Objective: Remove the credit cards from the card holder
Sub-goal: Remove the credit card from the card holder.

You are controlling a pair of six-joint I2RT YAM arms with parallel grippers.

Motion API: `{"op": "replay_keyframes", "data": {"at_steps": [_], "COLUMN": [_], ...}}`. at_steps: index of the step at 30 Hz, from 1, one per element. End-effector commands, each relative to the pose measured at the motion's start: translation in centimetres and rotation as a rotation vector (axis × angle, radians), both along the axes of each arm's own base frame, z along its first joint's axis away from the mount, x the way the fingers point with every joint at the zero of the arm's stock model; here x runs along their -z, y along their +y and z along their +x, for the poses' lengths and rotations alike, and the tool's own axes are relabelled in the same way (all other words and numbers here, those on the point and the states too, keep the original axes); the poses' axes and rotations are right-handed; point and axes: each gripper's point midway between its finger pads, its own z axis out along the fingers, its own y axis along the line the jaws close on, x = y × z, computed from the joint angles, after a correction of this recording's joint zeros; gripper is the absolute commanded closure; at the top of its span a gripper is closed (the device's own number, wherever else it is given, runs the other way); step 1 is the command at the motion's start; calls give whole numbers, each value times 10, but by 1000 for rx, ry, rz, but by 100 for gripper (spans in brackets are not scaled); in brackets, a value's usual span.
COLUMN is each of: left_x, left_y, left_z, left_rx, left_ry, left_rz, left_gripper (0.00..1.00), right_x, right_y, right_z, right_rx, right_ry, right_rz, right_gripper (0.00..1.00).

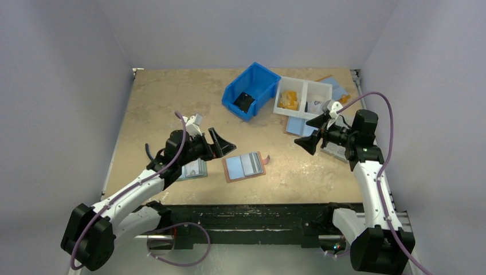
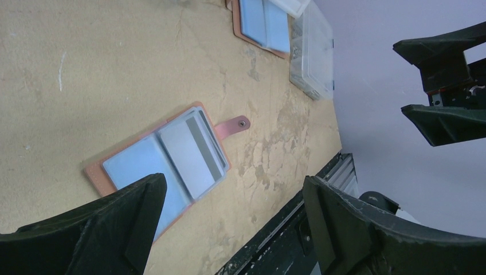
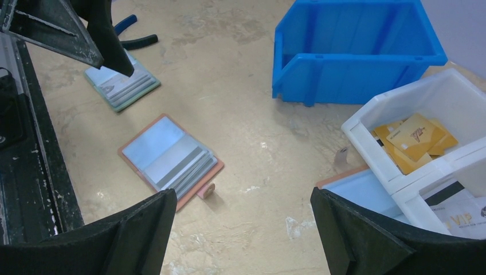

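The card holder (image 1: pixel 245 166) lies open and flat at the table's middle, salmon-brown edged with light-blue lining and a snap tab on its right. Grey cards (image 2: pixel 192 152) sit stacked in its right half. It also shows in the left wrist view (image 2: pixel 132 172) and the right wrist view (image 3: pixel 169 157). My left gripper (image 1: pixel 224 148) is open and empty, hovering just left of the holder; in its own view (image 2: pixel 234 189) the jaws stand wide apart. My right gripper (image 1: pixel 304 132) is open and empty, raised to the holder's right (image 3: pixel 242 197).
A green-edged holder of cards (image 1: pixel 193 169) lies under the left arm. A blue bin (image 1: pixel 252 90) and a white divided tray (image 1: pixel 302 97) with yellow cards stand at the back. Another blue-lined card holder lies partly under the tray.
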Motion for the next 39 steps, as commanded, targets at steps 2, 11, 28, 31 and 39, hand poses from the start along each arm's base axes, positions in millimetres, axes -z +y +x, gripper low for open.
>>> {"op": "replay_keyframes", "data": {"at_steps": [2,11,28,31,39], "left_x": [-11,7,34,40,61], "left_y": [-7,-21,-43,-44,-48], "left_z": [-2,-11,-13,-13,-10], "left_rx": [40,65,62,54,35], "left_ry": [-33,-15,16,25,91], "left_rz": [-51,-1,52,68,177], "left_gripper": [4,4,4,4,4], "right_x": [-9,-3,9,12,19], "right_y": [0,-4,-11,-14,-22], "right_z": [-1,3,11,13,19], "right_rx": [-4,16,51,63,99], "right_ry": [-53,-42,-2,9,27], "right_rz": [2,-4,7,11,15], "right_gripper": [1,1,1,1,1]}}
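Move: The credit cards in the right half of the brown card holder lie about 9 cm to the right of the left hand, roughly 2 cm back and some 15 cm below. At table level, the green card holder is around 14 cm left and 4 cm back; the blue bin stands some 21 cm ahead and 9 cm right. From the right hand, the cards are about 17 cm left, 4 cm back and 20 cm down. Nothing is touched yet: the left hand comes down towards the brown card holder, sinking about 6.5 cm and shifting some 4 cm right. It also draws back a little, early on, before going nearly straight down. Its fingers stay wide open, with its left side rolling up slightly. The open right hand only sinks about 2 cm, easing slightly right and forward. ##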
